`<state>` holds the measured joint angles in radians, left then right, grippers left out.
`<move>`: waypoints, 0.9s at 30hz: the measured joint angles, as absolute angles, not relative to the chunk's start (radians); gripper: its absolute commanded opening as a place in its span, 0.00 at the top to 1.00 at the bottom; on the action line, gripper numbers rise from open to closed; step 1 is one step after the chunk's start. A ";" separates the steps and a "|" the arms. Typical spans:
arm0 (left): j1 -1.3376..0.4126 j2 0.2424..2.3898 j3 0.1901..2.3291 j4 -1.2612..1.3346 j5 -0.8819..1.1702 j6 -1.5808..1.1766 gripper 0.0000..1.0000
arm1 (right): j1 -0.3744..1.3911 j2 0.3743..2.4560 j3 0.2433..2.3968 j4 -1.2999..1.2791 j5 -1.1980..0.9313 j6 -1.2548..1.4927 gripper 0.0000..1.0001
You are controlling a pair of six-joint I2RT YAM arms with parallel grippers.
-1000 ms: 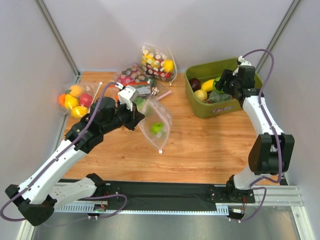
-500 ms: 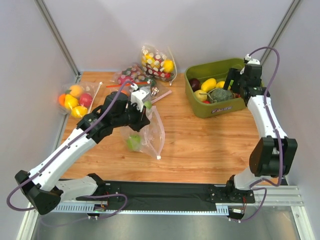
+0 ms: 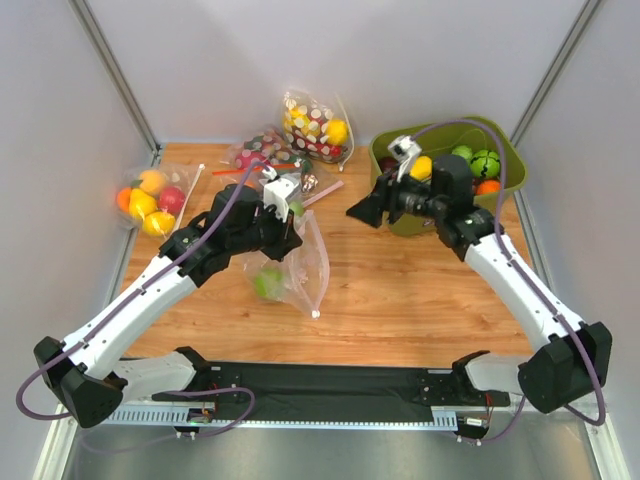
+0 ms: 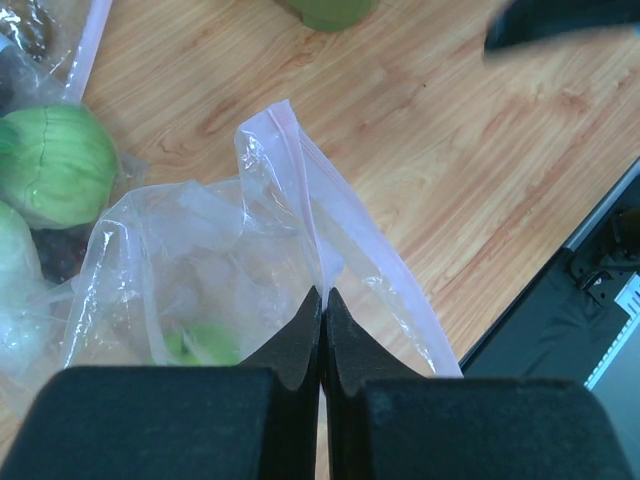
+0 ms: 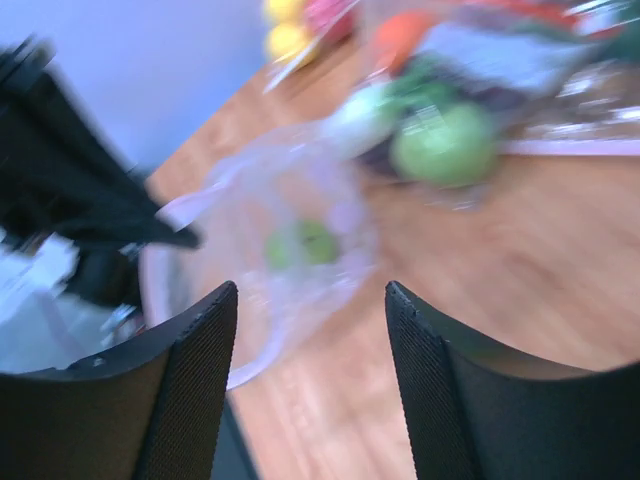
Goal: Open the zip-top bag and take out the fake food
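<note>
The clear zip-top bag (image 3: 300,262) hangs over the wooden table, and my left gripper (image 3: 286,226) is shut on its top edge. In the left wrist view the jaws meet on the pale zip strip (image 4: 322,292), and the bag (image 4: 190,250) holds one green fruit (image 4: 205,343). From above, that fruit (image 3: 267,283) lies low on the bag's left side. My right gripper (image 3: 354,212) is open and empty to the right of the bag, apart from it. Its blurred wrist view faces the bag (image 5: 290,215) and the green fruit (image 5: 305,243) beyond the open gripper (image 5: 310,290).
A green bin (image 3: 376,160) at the back right holds yellow (image 3: 420,167), green (image 3: 485,162) and orange (image 3: 488,187) fruits. A polka-dotted bag (image 3: 315,125) and a bag with a red strip (image 3: 265,158) lie at the back. Another fruit bag (image 3: 148,200) sits far left.
My right arm swung left from the bin to just right of the bag, its jaws still apart. The left gripper shifted slightly with the bag, and the green fruit slid to the bag's lower left.
</note>
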<state>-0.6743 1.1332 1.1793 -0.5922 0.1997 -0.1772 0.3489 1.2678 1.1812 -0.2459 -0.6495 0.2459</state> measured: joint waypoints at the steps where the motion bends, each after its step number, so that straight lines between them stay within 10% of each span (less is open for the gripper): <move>1: -0.674 1.133 1.179 -0.589 0.199 -0.178 1.00 | 0.385 1.278 1.162 -0.224 -0.700 0.259 0.42; 27: -0.673 1.112 1.179 -0.511 0.299 -0.206 1.00 | 0.654 1.473 1.031 -0.029 -0.817 0.391 0.62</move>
<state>-0.6735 1.1122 1.1790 -0.5106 0.2993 -0.2058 0.6544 1.4734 1.0309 -0.0292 -0.8165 0.3912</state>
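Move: The green food left in the held bag lies about 28 cm to my right hand's left, some 10 cm back and about 20 cm below it. The bag's open mouth is nearer, roughly 13 cm left, 10 cm back and 10 cm down; the green cabbage in another bag lies 20 cm left, 10 cm ahead and 20 cm down. From my left hand, the green food is about 7 cm left, level in reach and 17 cm down. I swing my right hand back about 12 cm and left about 10 cm towards the bag's mouth, wrist turning some 30 degrees counter-clockwise and the open fingers narrowing to about a third. Then I dip about 5 cm more and come forward a little, bringing the fingertips to the rim. My left hand keeps the rim pinched and lifts it slightly, rightwards at the end. ##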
